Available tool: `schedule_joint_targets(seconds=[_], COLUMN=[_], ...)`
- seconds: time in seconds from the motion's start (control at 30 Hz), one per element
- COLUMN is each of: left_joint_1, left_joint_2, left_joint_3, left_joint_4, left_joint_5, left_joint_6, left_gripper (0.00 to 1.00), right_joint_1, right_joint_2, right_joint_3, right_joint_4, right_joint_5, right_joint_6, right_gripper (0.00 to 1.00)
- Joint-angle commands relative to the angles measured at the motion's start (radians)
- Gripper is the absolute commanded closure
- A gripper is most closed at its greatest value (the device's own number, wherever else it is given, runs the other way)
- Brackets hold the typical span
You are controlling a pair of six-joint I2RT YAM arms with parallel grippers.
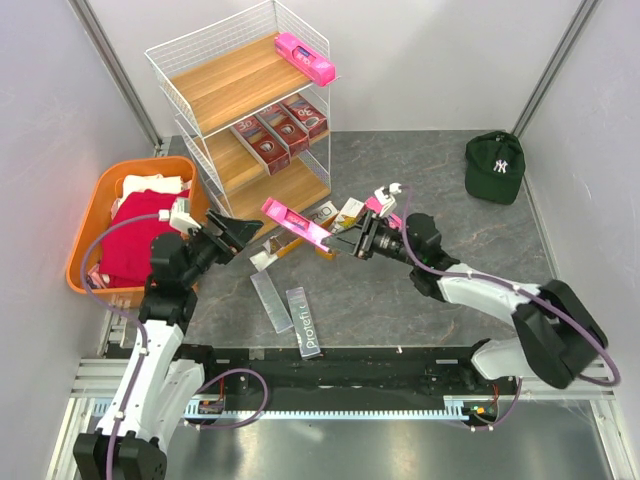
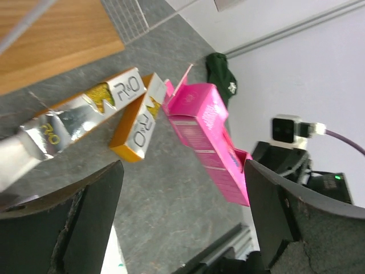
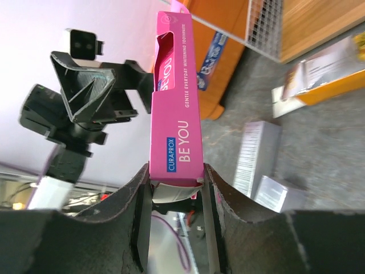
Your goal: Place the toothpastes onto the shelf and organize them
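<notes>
My right gripper point(image 1: 347, 243) point(image 3: 174, 180) is shut on one end of a hot pink toothpaste point(image 1: 295, 224) point(image 3: 174, 114) and holds it above the table, pointing at the left arm. My left gripper point(image 1: 240, 232) point(image 2: 182, 194) stands open just short of the box's other end point(image 2: 208, 134), not touching it. The shelf point(image 1: 205, 130) carries another pink toothpaste point(image 1: 305, 58) on its top board and three dark red ones point(image 1: 280, 125) on the middle board. Gold-white boxes point(image 1: 345, 212) point(image 2: 140, 123) and silver-grey ones point(image 1: 270, 300) point(image 3: 256, 151) lie on the table.
An orange basket point(image 1: 95, 205) with red and white cloths stands to the left of the left arm. A dark green cap point(image 1: 494, 167) lies at the back right. One silver-grey box point(image 1: 308, 325) rests near the front rail.
</notes>
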Motion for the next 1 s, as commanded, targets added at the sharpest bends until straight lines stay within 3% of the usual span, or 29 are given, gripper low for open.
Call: schedule_joint_targets(seconds=[0.0, 0.2, 0.4, 0.63, 0.97], left_joint_1=[0.004, 0.004, 0.004, 0.004, 0.004], left_joint_2=[-0.009, 0.014, 0.034, 0.031, 0.042], left_joint_3=[0.078, 0.097, 0.078, 0.051, 0.034], left_joint_4=[-0.173, -0.191, -0.176, -0.162, -0.136], left_joint_5=[-0.095, -0.113, -0.097, -0.086, -0.063], left_joint_6=[0.175, 0.201, 0.197, 0.192, 0.181], left_gripper=[0.07, 0.07, 0.07, 0.07, 0.07], right_joint_1=[-0.035, -0.06, -0.069, -0.077, -0.115], right_joint_2=[-0.144, -0.245, -0.235, -0.071, 0.274], right_joint_3=[0.001, 0.097, 0.266, 0.545, 1.057], right_joint_4=[-0.153, -0.298, -0.242, -0.154, -0.351], right_joint_5=[-0.034, -0.079, -0.109, -0.068, 0.042], right_joint_6=[-0.145, -0.254, -0.273, -0.262, -0.248], right_gripper=[0.77, 0.79, 0.79, 0.79, 0.78])
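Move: The pink toothpaste already in the right hand is bound for the free strip on the top shelf, about 22 cm ahead of that hand, 12 to its left and 16 higher. The pink toothpaste already shelved sits about 26 ahead, 4 left and 18 up; the red toothpastes on the middle shelf lie some 19 ahead and 10 left, roughly level. From the left hand the free strip is some 20 ahead, 5 right and 15 up. The pink toothpaste, still pinched at one end by the right hand, is first drawn some 3 cm right, then carried steeply up about 25 cm and, late in the rise, 10 cm forward towards the top shelf. The right hand rolls about 35 degrees on the way, front side lifting, tipping the toothpaste's free end up. The empty left hand sinks roughly 3 cm, fingers staying open. ##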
